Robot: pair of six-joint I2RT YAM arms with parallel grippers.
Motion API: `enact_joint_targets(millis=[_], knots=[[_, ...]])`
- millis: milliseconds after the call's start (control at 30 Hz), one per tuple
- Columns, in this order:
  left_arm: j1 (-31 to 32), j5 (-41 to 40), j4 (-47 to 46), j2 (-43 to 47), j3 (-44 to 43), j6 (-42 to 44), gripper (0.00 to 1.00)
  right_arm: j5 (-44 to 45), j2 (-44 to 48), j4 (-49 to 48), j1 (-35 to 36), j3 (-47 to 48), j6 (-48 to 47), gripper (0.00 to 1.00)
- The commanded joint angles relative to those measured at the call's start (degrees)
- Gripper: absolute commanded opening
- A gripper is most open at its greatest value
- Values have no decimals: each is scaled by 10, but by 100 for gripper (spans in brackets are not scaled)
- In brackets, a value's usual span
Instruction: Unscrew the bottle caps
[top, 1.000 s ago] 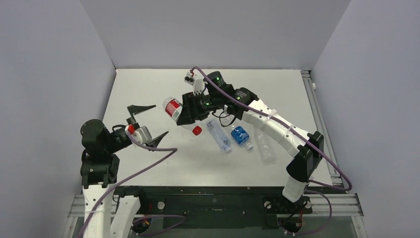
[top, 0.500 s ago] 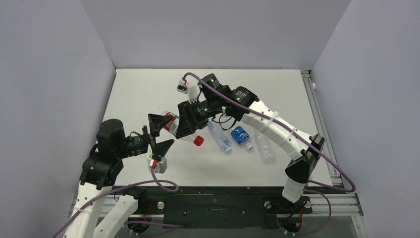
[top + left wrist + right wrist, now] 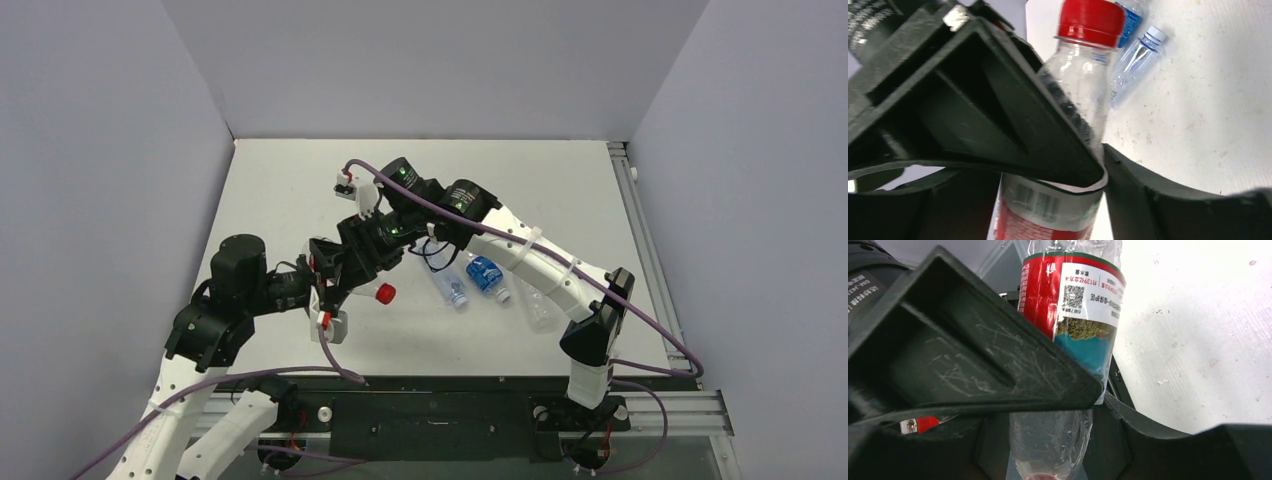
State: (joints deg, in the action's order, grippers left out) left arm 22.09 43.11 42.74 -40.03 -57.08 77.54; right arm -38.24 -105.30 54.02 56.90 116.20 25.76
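Observation:
A clear bottle with a red label (image 3: 1078,85) hangs above the table, and its red cap (image 3: 385,293) sticks out to the lower right of both grippers. My right gripper (image 3: 366,250) is shut on it, its fingers across the clear body beside the label (image 3: 1073,305). My left gripper (image 3: 1100,160) has come in from the left, and its fingers are closing on the bottle from both sides at the label's edge. The red cap (image 3: 1091,20) sits screwed on past the left fingertips. In the top view the two grippers hide most of the bottle.
Three more bottles lie on the table right of centre: one with a pale-blue label (image 3: 447,280), one with a blue label (image 3: 487,275), and one bare clear one (image 3: 537,300). The purple cables of both arms hang near the grippers.
My left arm swung in from the left and its wide-open jaws narrowed onto the bottle. My right arm carried the bottle toward the front of the table to meet it.

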Motion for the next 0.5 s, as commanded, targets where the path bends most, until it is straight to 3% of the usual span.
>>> enact_joint_targets(millis=[0, 67, 133, 333, 467], knots=[[6, -38, -22, 2, -18, -19, 59, 27, 9, 2, 2, 29, 1, 48], [6, -46, -42, 8, -11, -40, 38, 36, 10, 8, 2, 32, -3, 50], [6, -55, -76, 19, 0, -74, 30, 46, 14, 16, 2, 35, -9, 55], [6, -85, -139, 43, 32, -133, 29, 116, 41, 25, -17, 49, -14, 81], [5, -107, -167, 47, 46, -245, 29, 236, 80, 18, -38, 74, -8, 83]])
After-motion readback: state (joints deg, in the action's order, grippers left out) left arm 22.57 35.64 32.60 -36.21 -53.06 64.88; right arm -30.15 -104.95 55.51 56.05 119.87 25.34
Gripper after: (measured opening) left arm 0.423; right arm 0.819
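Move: The red-capped bottle is already between the left gripper's open fingers, its middle about 1 cm ahead and 1 cm left of them, level with them. Its red cap is some 6 cm to the right and 5 cm back. On the table, about 28 cm below, the clear bottle lies about 18 cm ahead and 17 cm right, the blue-label bottle 19 cm ahead and 26 cm right. From the right gripper, still holding the red-capped bottle, that bottle's middle is about 4 cm ahead and 3 cm left. Close the left fingers on the red-capped bottle by the cap-side edge of its label until they stop on it; only then open the right gripper and draw it forward and slightly up, about 3 cm, off the bottle. Meanwhile carry the left hand a couple of centimetres forward, left and up, turning it some 10 degrees counter-clockwise. ##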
